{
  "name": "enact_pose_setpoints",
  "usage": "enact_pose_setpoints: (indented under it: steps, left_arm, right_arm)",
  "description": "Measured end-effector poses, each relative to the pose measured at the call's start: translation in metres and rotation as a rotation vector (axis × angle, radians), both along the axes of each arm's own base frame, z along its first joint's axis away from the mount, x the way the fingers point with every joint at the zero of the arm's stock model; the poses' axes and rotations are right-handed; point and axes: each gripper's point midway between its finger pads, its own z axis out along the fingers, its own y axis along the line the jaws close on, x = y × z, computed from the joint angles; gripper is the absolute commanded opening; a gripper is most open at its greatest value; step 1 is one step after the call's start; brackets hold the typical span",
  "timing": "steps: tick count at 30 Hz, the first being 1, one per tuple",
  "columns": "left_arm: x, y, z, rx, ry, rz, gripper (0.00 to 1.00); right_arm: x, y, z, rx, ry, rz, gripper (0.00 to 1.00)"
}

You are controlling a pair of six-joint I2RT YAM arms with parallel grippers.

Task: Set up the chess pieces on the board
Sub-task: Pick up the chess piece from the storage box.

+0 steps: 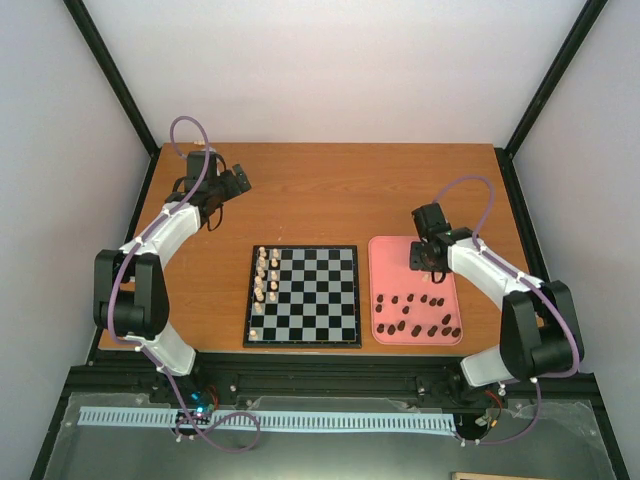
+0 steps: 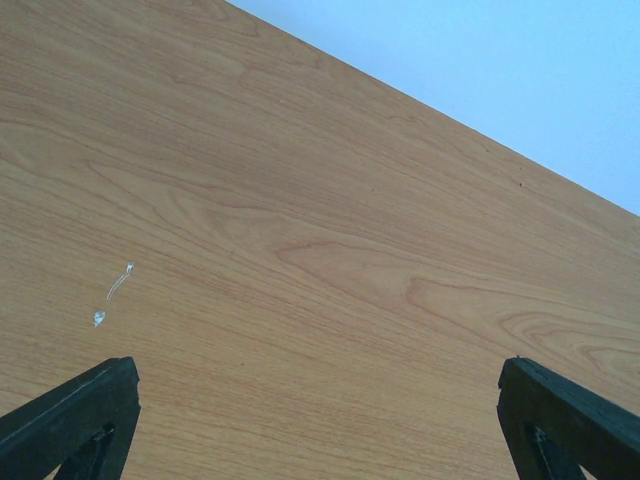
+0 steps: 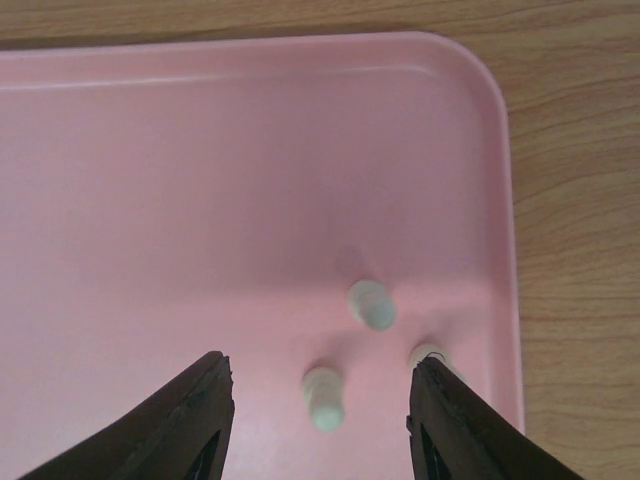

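The board (image 1: 310,300) lies mid-table, with several pale chess pieces (image 1: 265,275) standing in its two left columns. Dark chess pieces (image 1: 415,312) are scattered on the near half of the pink tray (image 1: 390,255). My right gripper (image 1: 430,258) hovers over the tray's far part. In the right wrist view this gripper (image 3: 320,368) is open above the tray (image 3: 200,200). One pale piece (image 3: 323,397) stands between the jaws, untouched. A second (image 3: 372,303) stands beyond it and a third (image 3: 428,352) is half hidden by the right finger. My left gripper (image 2: 315,370) is open over bare wood.
The tray's rounded far right corner (image 3: 480,80) is close to the pale pieces, with wooden table (image 3: 570,200) beyond it. The left arm's gripper (image 1: 235,180) is at the table's far left, away from the board. A small shiny speck (image 2: 115,290) lies on the wood.
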Motion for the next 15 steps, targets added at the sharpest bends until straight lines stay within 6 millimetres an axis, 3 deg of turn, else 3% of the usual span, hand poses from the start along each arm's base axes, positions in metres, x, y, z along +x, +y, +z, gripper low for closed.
enact_pose_setpoints:
  steps: [10, 15]
  left_arm:
    - [0.000, 0.000, -0.001, 0.001, 0.003, 0.000, 1.00]
    - [0.001, 0.000, -0.004, 0.001, 0.008, 0.000, 1.00]
  right_arm:
    - [0.013, -0.029, -0.035, 0.002, 0.059, -0.081, 0.47]
    - [0.017, -0.031, -0.039, 0.008, 0.058, -0.088, 0.44]
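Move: The far white chess piece in the storage box lies about 2 cm ahead of the right hand, 3 cm to its right and 6 cm below. A second white piece stands about 3 cm back and 1 cm right of the hand; a third is level with the hand, some 6 cm to its right. The nearest row of black pieces is about 8 cm back. From the left hand, the far white piece lies roughly 47 cm right, 16 cm back and 16 cm below. Lower the right gripper about 4 cm into the storage box while carrying it some 3 cm to the right and a little forward, so the far white piece comes between the lines of the two fingers. Turn the wrist about 5 degrees clockwise, keep the fingers about half open, and ease to a stop without closing on the piece. ##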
